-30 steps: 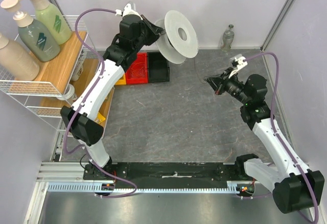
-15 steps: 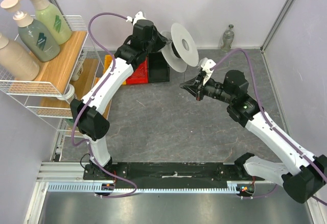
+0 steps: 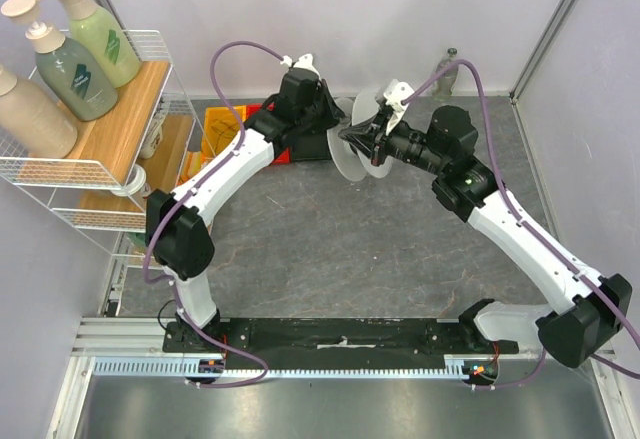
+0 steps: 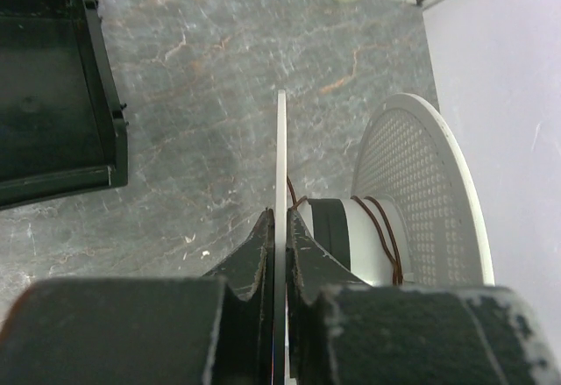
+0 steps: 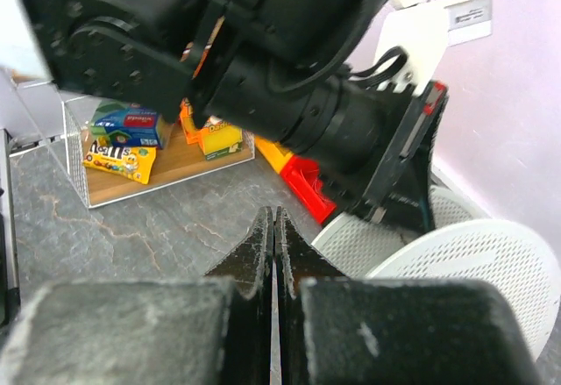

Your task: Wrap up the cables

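Note:
A white round spool hangs above the grey floor, and my left gripper is shut on the edge of its near flange. The left wrist view shows the jaws of the left gripper pinching that thin disc. Behind it are the hub and the perforated far flange. The cable, a thin dark wire, makes a few turns round the hub. My right gripper is shut right beside the spool. In the right wrist view the right gripper has its jaws pressed together, and the wire is too fine to show there.
A black bin and red and orange bins lie behind the left arm. A small bottle stands at the back wall. A wire shelf with large bottles fills the left side, with snack packs on its lower board.
The left arm has brought the spool down and toward the middle. The right arm has swung left and back until its gripper reached the spool. Both grippers stayed shut.

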Controlling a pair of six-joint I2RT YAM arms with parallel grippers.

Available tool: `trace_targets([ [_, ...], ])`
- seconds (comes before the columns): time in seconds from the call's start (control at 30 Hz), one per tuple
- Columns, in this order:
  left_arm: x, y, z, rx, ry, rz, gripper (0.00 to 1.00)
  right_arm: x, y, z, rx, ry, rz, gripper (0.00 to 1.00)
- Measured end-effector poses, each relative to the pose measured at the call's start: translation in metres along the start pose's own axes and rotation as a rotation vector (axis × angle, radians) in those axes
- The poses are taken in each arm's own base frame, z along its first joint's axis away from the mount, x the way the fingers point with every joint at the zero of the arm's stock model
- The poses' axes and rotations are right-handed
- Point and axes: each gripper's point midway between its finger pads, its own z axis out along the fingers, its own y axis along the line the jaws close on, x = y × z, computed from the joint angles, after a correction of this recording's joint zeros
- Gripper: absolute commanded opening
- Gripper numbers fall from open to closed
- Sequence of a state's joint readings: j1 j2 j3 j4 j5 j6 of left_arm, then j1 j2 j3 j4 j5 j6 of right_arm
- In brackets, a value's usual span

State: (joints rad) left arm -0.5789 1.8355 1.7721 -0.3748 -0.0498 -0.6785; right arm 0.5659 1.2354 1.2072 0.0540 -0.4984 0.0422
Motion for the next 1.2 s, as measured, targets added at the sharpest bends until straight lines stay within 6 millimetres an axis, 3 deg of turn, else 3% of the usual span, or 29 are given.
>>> trace_targets([
  [0.1,0.015,-0.002,-0.003,0.027,0.024,0.048,0.02,0.001,-0.006,0.005,0.022,0.004,0.018,0.00],
  [0.3,0.027,-0.008,-0.014,0.098,0.019,0.132,0.01,0.000,-0.023,0.010,0.075,-0.003,0.045,0.00],
  [0.53,0.032,-0.014,-0.033,0.192,-0.027,0.241,0.02,-0.002,-0.059,0.010,0.172,-0.012,0.093,0.00],
  [0.7,0.039,-0.024,-0.050,0.299,-0.078,0.363,0.02,0.009,-0.082,0.012,0.216,0.007,0.142,0.00],
  [0.97,0.025,-0.029,-0.083,0.414,-0.319,0.703,0.02,0.039,-0.108,-0.001,0.235,0.084,0.290,0.00],
  [1.2,0.019,-0.036,-0.109,0.496,-0.590,1.073,0.02,0.049,-0.101,-0.012,0.187,0.124,0.414,0.00],
])
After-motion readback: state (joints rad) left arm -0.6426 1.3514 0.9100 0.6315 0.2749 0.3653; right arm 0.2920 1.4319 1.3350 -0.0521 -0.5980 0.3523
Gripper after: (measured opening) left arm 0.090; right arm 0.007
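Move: The spool hangs from the left fingers by one flange. Its hub is about 3 cm ahead of the left hand, 6 cm to the right and 4 cm below; from the shut right hand the same hub is roughly 16 cm ahead, 3 cm to the right and 13 cm below. On the table, the black box lies about 12 cm ahead of the left hand, 6 cm to its left and 26 cm down, with the red bin 10 cm farther left. Draw the left gripper back about 10 cm, keeping its pinch on the flange, while swinging its fingertips up some 65 degrees and turning clockwise; dip slightly, then rise. Meanwhile send the shut right gripper, still holding the cable, forward about 10 cm, then rightward and down, from the robot's side of the spool to the gap between the flanges on the far side, fingers tipping down. ##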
